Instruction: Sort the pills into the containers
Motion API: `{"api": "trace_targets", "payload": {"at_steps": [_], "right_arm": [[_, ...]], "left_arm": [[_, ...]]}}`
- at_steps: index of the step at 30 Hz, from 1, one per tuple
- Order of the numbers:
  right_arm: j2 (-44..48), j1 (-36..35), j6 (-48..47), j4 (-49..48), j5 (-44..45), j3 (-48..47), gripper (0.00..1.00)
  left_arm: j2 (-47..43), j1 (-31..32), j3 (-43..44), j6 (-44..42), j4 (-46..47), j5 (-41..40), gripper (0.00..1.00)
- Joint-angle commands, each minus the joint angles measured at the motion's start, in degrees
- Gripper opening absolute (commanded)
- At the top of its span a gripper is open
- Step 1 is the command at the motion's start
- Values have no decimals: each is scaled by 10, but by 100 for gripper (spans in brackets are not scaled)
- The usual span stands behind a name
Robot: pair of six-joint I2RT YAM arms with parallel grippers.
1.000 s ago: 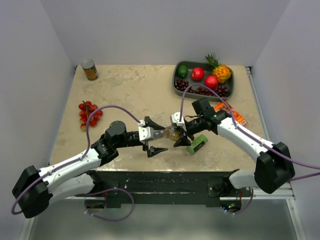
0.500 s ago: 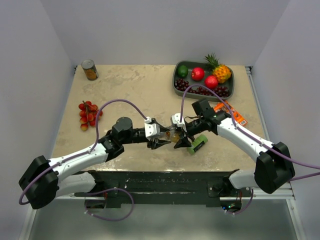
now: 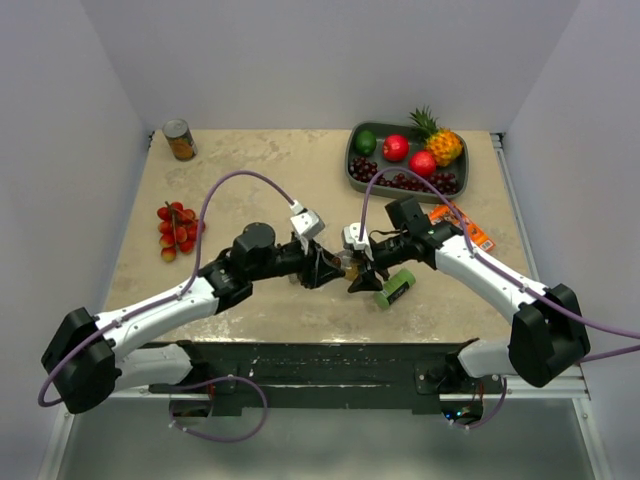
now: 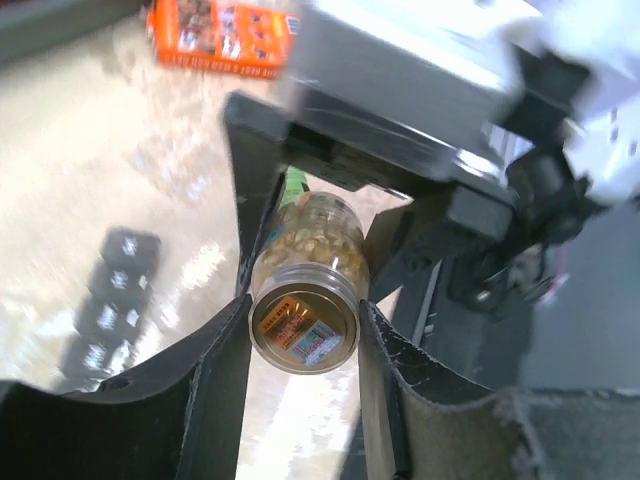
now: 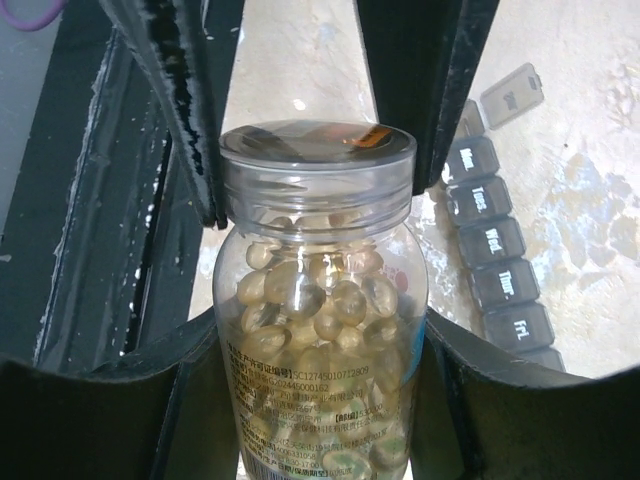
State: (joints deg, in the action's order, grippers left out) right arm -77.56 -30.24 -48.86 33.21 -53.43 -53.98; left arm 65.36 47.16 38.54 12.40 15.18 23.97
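My right gripper [image 5: 320, 375] is shut on the body of a small clear bottle [image 5: 320, 420] and holds it above the table. The bottle is full of yellowish pills [image 5: 315, 300]. My left gripper [image 4: 305, 325] meets it from the other side, both fingers pressed on the clear cap [image 4: 304, 328]. In the top view the two grippers, left [image 3: 333, 268] and right [image 3: 354, 273], join at the bottle [image 3: 346, 266]. The grey pill organizer [image 5: 495, 250] lies on the table below, day labels showing and one end lid [image 5: 510, 95] open. It also shows in the left wrist view [image 4: 110, 300].
A green cylinder [image 3: 395, 288] lies just right of the grippers, an orange packet [image 3: 462, 226] beyond it. A dark fruit tray [image 3: 352, 170] stands at the back right, a can [image 3: 180, 140] at the back left, cherry tomatoes [image 3: 177, 228] at the left.
My left arm has reached right, turned its wrist and closed its open fingers round the bottle's cap. The right arm and the bottle have stayed in place.
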Motion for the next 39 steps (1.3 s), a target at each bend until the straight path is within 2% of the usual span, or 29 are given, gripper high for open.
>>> {"api": "trace_targets", "payload": {"at_steps": [1,3,7,9,10,13,15,18,21,22,23,24,27,29,31,34,39], "right_arm": [[13,-3,30,-38,9,-1,0],[11,-3,32,-39,10,0,0],[13,0,33,-39,11,0,0],[14,3,34,-39,11,1,0],[14,4,34,-39,10,1,0],[15,9,34,-39,4,1,0],[14,11,34,-38,2,1,0],[15,12,32,-36,-1,1,0],[15,13,27,-32,-4,0,0],[14,12,25,-30,-5,0,0],[14,12,23,-27,-7,0,0],[15,12,16,-25,-12,-1,0],[14,13,4,-15,-20,-2,0],[14,13,-1,-10,-23,-2,0],[14,13,-5,-6,-26,-2,0],[13,13,-9,-3,-26,-3,0],[14,13,-12,-1,-26,-3,0]], "left_arm": [[28,-7,65,365,-69,-45,0],[45,-4,70,476,-88,-29,0],[34,-3,62,536,-82,-45,0],[26,-4,69,515,-92,-58,17],[24,-6,77,498,-98,-59,40],[14,-14,67,429,-99,-52,85],[-7,-20,47,381,-89,-46,98],[-47,-36,7,323,-82,-38,100],[-85,-40,-5,158,-136,-62,99],[-95,-39,-10,126,-146,-65,99],[-116,-40,-16,96,-151,-63,100],[-129,-40,-26,29,-147,-43,100],[-184,-39,-79,-83,-71,31,100],[-209,-37,-116,-119,12,61,100],[-198,-37,-133,-156,87,78,100],[-144,-34,-117,-192,131,93,100],[-55,-17,-53,-230,121,100,96]]}}
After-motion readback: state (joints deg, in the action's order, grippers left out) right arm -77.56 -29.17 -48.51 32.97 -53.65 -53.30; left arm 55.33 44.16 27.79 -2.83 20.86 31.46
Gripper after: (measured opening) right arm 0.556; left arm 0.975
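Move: My left fingers are already shut on the lid of the pill bottle, which sits right at their hand point. The same lid is about 5 cm to the left of my right hand, which grips the bottle's body. From the left hand, the pill organizer's middle lies some 6 cm ahead, 3 cm to the left and 11 cm below. The green bottle lies about 12 cm to its right, level with it fore and aft, and 9 cm below. I twist the lid about 50 degrees counter-clockwise, looking at it from my left hand, while my right keeps hold of the bottle and shifts about a centimetre. Then my left fingers open wide and let go, back off roughly 6 cm left and a few back while the wrist winds back past its starting angle, and finally ease some 3 cm in towards the lid again. ##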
